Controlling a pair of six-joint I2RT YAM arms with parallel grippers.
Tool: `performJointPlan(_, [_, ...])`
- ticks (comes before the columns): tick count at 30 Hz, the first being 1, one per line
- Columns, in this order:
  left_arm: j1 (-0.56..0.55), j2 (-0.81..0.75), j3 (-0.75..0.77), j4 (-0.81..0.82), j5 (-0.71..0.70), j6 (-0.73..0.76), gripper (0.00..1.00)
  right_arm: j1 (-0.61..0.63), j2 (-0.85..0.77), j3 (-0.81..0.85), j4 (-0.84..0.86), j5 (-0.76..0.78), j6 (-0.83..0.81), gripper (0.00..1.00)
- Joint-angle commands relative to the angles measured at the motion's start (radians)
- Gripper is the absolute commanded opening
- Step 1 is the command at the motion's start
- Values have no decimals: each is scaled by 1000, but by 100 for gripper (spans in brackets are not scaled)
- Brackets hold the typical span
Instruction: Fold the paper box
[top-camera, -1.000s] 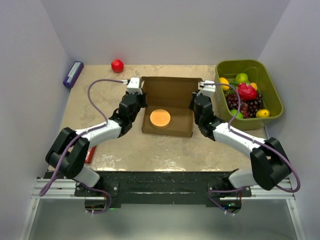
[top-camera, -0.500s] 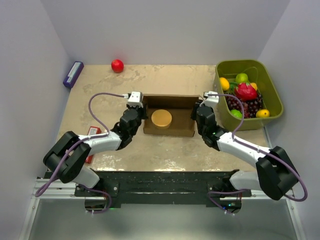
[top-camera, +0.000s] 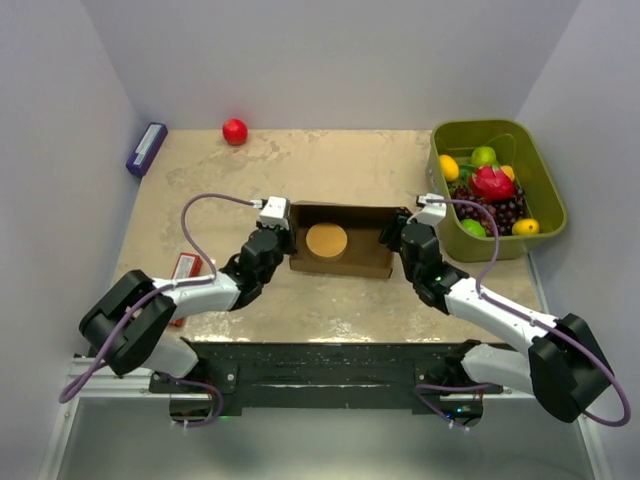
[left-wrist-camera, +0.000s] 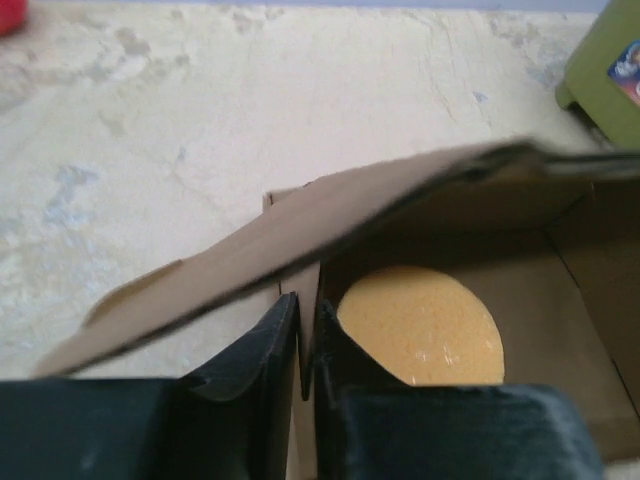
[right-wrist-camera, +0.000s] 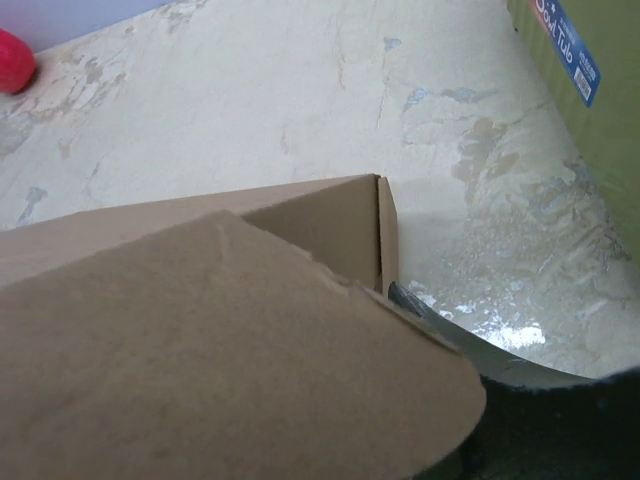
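The paper box (top-camera: 345, 262), brown cardboard, sits mid-table with a round orange disc (top-camera: 326, 240) lying inside it. Its lid (left-wrist-camera: 350, 215) leans forward over the tray at a slant. My left gripper (top-camera: 284, 232) is at the box's left wall; in the left wrist view its jaws (left-wrist-camera: 308, 310) are around the lid's side flap. My right gripper (top-camera: 393, 236) is at the right wall. In the right wrist view a lid flap (right-wrist-camera: 220, 370) hides most of it. One finger (right-wrist-camera: 440, 325) shows outside the box corner, well off centre, so the jaws stand open.
A green bin (top-camera: 540, 180) of fruit stands at the right, close to my right arm. A red ball (top-camera: 234, 131) and a purple box (top-camera: 146, 149) lie at the back left. A small red item (top-camera: 186, 268) lies beside my left arm.
The lid swung up from lying open at the back and now leans over the tray. Both grippers drew toward the near edge. The right jaws have opened.
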Motion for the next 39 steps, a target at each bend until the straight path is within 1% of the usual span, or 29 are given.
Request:
performJointPlan(1, [-22, -55, -62, -123, 63, -21, 34, 6, -29, -24, 0, 7, 23, 57])
performJointPlan(2, [-22, -91, -74, -125, 82, -18, 39, 6, -27, -26, 1, 10, 23, 57])
performJointPlan(3, [-22, -108, -79, -129, 93, -15, 49, 6, -26, -26, 1, 10, 23, 57])
performJointPlan(5, [-23, -153, -85, -157, 119, -10, 56, 8, -19, -25, 0, 9, 23, 58])
performJointPlan(6, [-23, -163, -86, -165, 127, -7, 62, 6, -18, -25, 1, 9, 21, 59])
performJointPlan(9, [-23, -209, -89, -221, 162, -9, 70, 6, -21, -31, 4, 9, 24, 60])
performJointPlan(12, [-23, -280, -111, -283, 179, -21, 76, 6, -33, -40, 6, 10, 27, 65])
performJointPlan(15, [-23, -384, -125, -367, 208, -27, 81, 6, -49, -49, 4, 10, 26, 71])
performJointPlan(17, [-22, -475, -115, -453, 233, -36, 83, 6, -59, -49, -5, 9, 23, 81])
performJointPlan(19, [-20, -559, -91, -510, 245, -42, 85, 6, -75, -48, -26, 14, 18, 96])
performJointPlan(20, [-22, -582, -82, -568, 267, -45, 85, 6, -81, -46, -35, 15, 18, 99])
performJointPlan(22, [-20, -648, -56, -619, 273, -56, 88, 8, -110, -46, -54, 10, 17, 99])
performJointPlan(27, [-19, -702, 41, -806, 279, -82, 89, 6, -197, -58, -121, -34, 24, 99])
performJointPlan(30, [-17, -716, 148, -873, 270, -76, 92, 6, -280, -60, -199, -80, 30, 99])
performJointPlan(31, [-17, -719, 171, -895, 274, -61, 93, 6, -330, -48, -271, -88, 40, 99])
performJointPlan(32, [-17, -719, 194, -903, 274, -52, 98, 6, -354, -37, -322, -98, 49, 99])
performJointPlan(33, [-17, -711, 249, -913, 279, -39, 100, 8, -383, -26, -368, -130, 55, 99])
performJointPlan(34, [-12, -701, 283, -944, 300, -3, 100, 6, -433, -9, -441, -152, 54, 98])
performJointPlan(35, [-9, -685, 323, -970, 313, 19, 99, 8, -461, -2, -477, -178, 52, 98])
performJointPlan(36, [-5, -647, 407, -1000, 322, 39, 100, 6, -484, 9, -541, -215, 46, 98])
performJointPlan(37, [1, -626, 449, -1058, 342, 71, 100, 6, -524, 31, -569, -233, 44, 98])
performJointPlan(39, [26, -567, 547, -1093, 369, 88, 100, 6, -552, 57, -642, -285, 40, 98])
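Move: The lid stands half folded over the paper box. Its middle is about 13 cm right of the left hand, 4 cm ahead and 5 cm up; from the right hand it is some 12 cm left, 3 cm ahead and 4 cm up. The orange disc in the box lies roughly 9 cm right of the left hand, 4 cm ahead and 8 cm below. The fruit tub is about 26 cm right of the right hand and 13 cm farther out. Open the left gripper wide to let go of the lid's side flap. Dip it back 3 or 4 cm, then draw it back away from the box and lift it about 20 cm from that low point, turning some 15 degrees clockwise. Finish opening the right gripper nearly in place as it sinks slightly, then back it off about 7 cm and raise it. ##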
